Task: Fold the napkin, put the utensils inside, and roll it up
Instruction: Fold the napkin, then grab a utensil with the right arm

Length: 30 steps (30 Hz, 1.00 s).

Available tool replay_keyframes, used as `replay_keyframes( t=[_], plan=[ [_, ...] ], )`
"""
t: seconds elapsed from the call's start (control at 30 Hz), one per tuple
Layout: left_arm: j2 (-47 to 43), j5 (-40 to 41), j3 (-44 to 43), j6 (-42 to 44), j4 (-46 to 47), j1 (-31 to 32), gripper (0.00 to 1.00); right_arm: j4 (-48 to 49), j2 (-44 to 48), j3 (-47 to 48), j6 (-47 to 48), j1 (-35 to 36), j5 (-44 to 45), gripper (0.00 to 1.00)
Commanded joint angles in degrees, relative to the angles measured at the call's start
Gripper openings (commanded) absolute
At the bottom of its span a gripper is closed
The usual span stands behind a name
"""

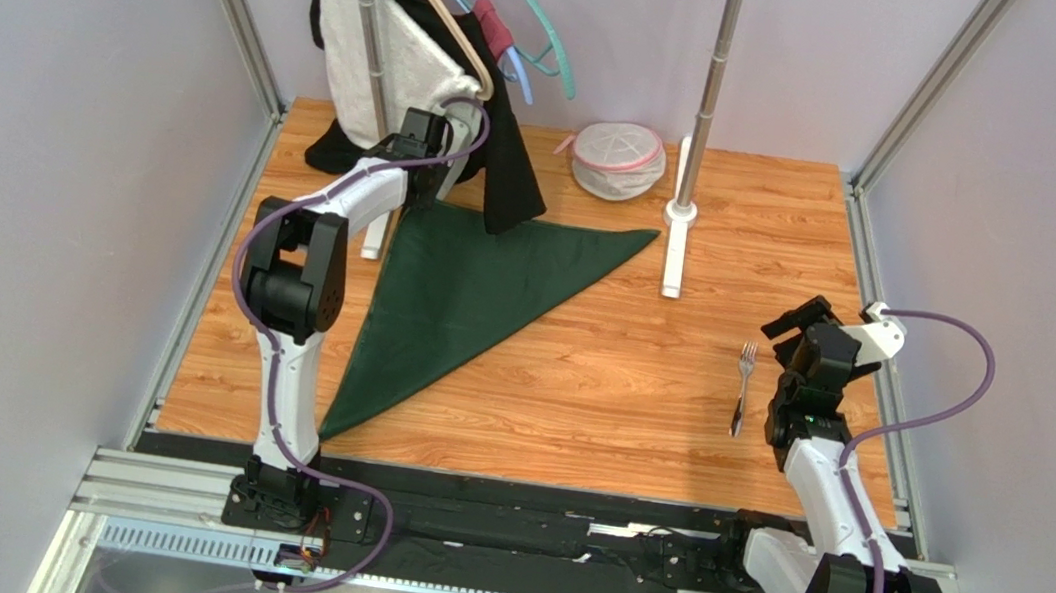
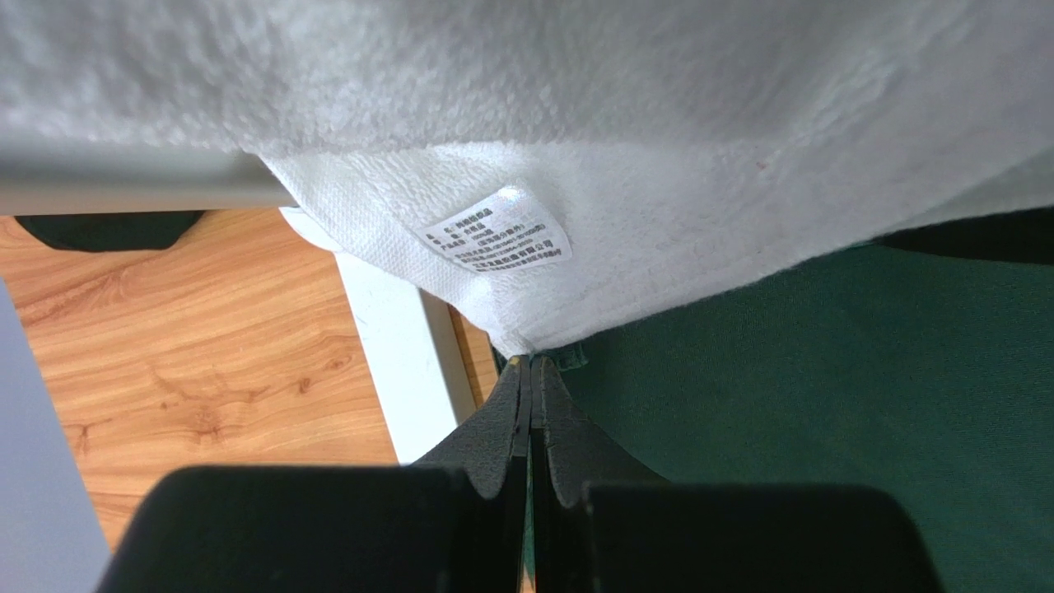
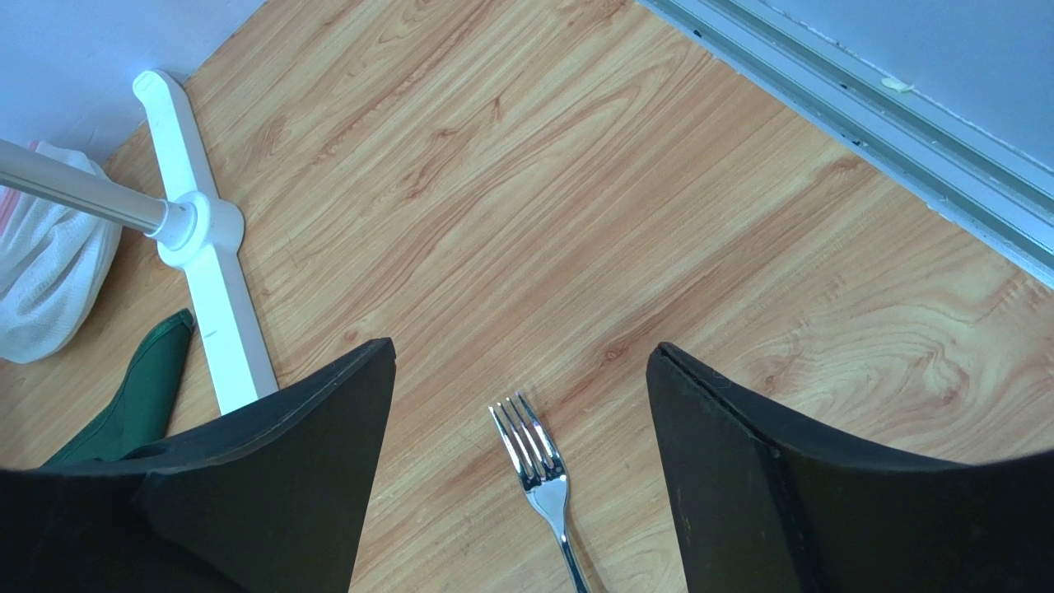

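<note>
The dark green napkin [image 1: 459,296] lies on the wooden table folded into a triangle, its long point toward the near left. My left gripper [image 1: 432,164] is at the napkin's far left corner, under a hanging white towel. In the left wrist view that gripper [image 2: 532,361] is shut, with a bit of green napkin [image 2: 804,395] edge pinched at its tips. A slim silver fork [image 1: 743,387] lies at the right, tines pointing away. Just right of the fork my right gripper [image 1: 788,371] hovers open; the fork [image 3: 538,463] shows between its spread fingers [image 3: 522,352].
A white towel [image 1: 383,52] and a black garment [image 1: 511,174] hang on hangers over the table's far left. The rack's white foot [image 1: 676,239] and pole stand at the far middle, with a white mesh pouch [image 1: 616,160] beside them. Metal frame rails border both sides.
</note>
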<state>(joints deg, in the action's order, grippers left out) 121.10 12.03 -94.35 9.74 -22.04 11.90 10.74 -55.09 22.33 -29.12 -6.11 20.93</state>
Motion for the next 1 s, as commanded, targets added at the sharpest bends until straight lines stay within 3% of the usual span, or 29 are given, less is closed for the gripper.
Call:
replay_keyframes(
  t=[0.0,0.4,0.47,0.5,0.6,0.7,0.97],
  plan=[
    [0.98,0.98,-2.68,1.34,0.33,-0.83,0.00,3.32,-0.10,1.23,-0.23,-0.31,0.69,0.79],
    [2.91,2.64,-5.23,1.60,-0.37,-0.83,0.00,3.58,-1.33,1.75,-0.06,-0.31,0.25,0.79],
    [3.09,3.78,-5.85,0.90,-1.07,-0.83,0.19,3.76,-1.60,1.75,-0.06,-0.31,-0.10,0.79],
    [2.92,3.88,-5.94,0.38,-1.25,-0.83,0.37,3.76,-1.69,1.76,0.03,-0.31,-0.36,0.79],
    [2.21,3.62,-6.11,-0.85,-1.69,-0.83,0.63,3.93,-1.86,1.93,0.21,-0.31,-0.80,0.78],
    [-0.15,2.04,-5.59,-2.00,-1.34,-0.83,0.70,3.94,-1.51,1.84,0.47,-0.31,-1.15,0.78],
    [-7.71,-0.87,-0.95,-5.78,-0.02,-0.04,0.72,4.20,0.86,0.96,1.08,-0.13,-2.38,0.77]
  ],
)
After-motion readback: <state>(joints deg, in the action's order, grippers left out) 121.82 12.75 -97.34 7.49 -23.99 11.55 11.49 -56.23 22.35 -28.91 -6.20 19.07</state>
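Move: The napkin's far-left corner, partly hidden by the hanging towel, lies about 2 cm ahead of the left hand and 2 cm below, with the carried corner still between its shut fingers. The white stand foot's middle is some 5 cm left and 3 cm ahead; the towel's lower corner hangs about 3 cm ahead, straight in line, 2 cm higher. From the right hand the napkin corner lies roughly 61 cm left, 18 cm ahead and 9 cm lower. The napkin corner, still pinched at the fingertips, is set down by the left hand, which sinks a little under 1 cm and then eases about 1 cm forward beneath the hanging towel. The fingers then spread to nearly three quarters of full opening and let it go, and the hand starts to lift just over 1 cm with hardly any turn. ##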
